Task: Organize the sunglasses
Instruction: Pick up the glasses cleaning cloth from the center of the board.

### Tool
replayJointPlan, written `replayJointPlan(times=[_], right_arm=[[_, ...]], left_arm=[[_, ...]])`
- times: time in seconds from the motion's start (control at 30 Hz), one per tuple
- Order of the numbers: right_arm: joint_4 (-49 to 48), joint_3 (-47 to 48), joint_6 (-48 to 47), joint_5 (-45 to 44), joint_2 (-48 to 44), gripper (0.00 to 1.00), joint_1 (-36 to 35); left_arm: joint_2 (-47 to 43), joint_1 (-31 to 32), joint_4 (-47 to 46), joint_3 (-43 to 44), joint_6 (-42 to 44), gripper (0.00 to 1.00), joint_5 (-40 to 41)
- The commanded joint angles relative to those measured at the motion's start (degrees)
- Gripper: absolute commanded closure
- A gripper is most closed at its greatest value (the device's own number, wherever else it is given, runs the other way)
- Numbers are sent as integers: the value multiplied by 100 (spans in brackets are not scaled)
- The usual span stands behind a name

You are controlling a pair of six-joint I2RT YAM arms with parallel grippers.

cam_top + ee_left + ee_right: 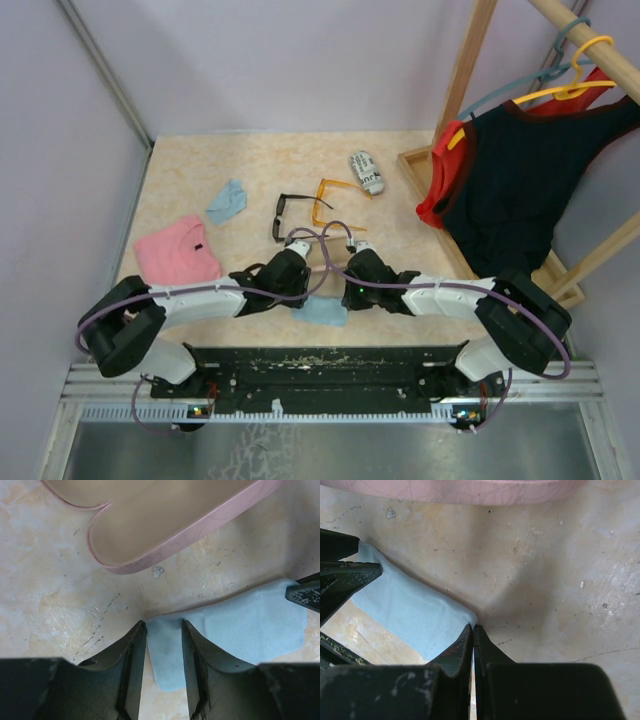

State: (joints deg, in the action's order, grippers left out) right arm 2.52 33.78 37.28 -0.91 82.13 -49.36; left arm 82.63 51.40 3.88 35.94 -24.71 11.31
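The black-framed sunglasses [283, 216] and the orange-framed sunglasses [335, 199] lie unfolded mid-table, beyond both arms. Neither gripper touches them. A small light-blue cloth [325, 311] lies flat near the front, between the two grippers. My left gripper [163, 623] is low over the cloth's [235, 630] left edge, jaws apart with that edge between them. My right gripper [473, 626] is shut, pinching the cloth's [410, 607] right corner at its tips. An open pink case [165, 530] lies just beyond the cloth; the arms hide it in the top view.
A black-and-white printed case [367, 172] sits behind the orange pair. A second blue cloth [227, 200] and a pink pouch [178, 250] lie at the left. A wooden rack [470, 70] with hanging garments [510, 180] stands at the right.
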Motion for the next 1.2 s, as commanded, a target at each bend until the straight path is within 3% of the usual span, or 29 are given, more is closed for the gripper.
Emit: replayJointPlan(times=[0.0, 0.1, 0.53, 1.17], right_arm=[[-103, -54, -53, -41, -4, 100, -30], [-125, -80, -49, -42, -6, 100, -34], [-247, -82, -89, -15, -36, 100, -30], [-437, 91, -159, -295, -493, 100, -30]], left_arm=[[235, 62, 631, 18, -74, 59, 241], [253, 118, 652, -27, -100, 63, 248], [78, 187, 472, -173, -149, 99, 190], [-1078, 188, 242, -239, -99, 99, 331]])
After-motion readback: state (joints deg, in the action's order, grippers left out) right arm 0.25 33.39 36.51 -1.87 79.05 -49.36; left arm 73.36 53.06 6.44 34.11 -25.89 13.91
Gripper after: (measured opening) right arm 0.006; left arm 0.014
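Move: The light-blue cleaning cloth lies flat with its middle about 6 cm to the right of the left hand, 2 cm back and 1 cm below, its far left corner between the open fingertips; from the right hand, which already pinches the far right corner, that middle is some 6 cm to the left, 2 cm back and 1 cm lower. The open pink glasses case is 12 cm ahead of the left hand and 6 cm right, the black sunglasses roughly 20 cm ahead and 1 cm right, both about level with the fingertips. The left hand stays low over the cloth's far left corner while its half-open fingers shut completely and pinch that corner, with the right hand keeping its closed grip on the far right corner. The left then draws back and outward to its left by barely 1 cm and rises about 3 cm, and the right follows a moment later, up some 2 cm and about 1 cm forward, so both lift the cloth's far edge away from the table. ##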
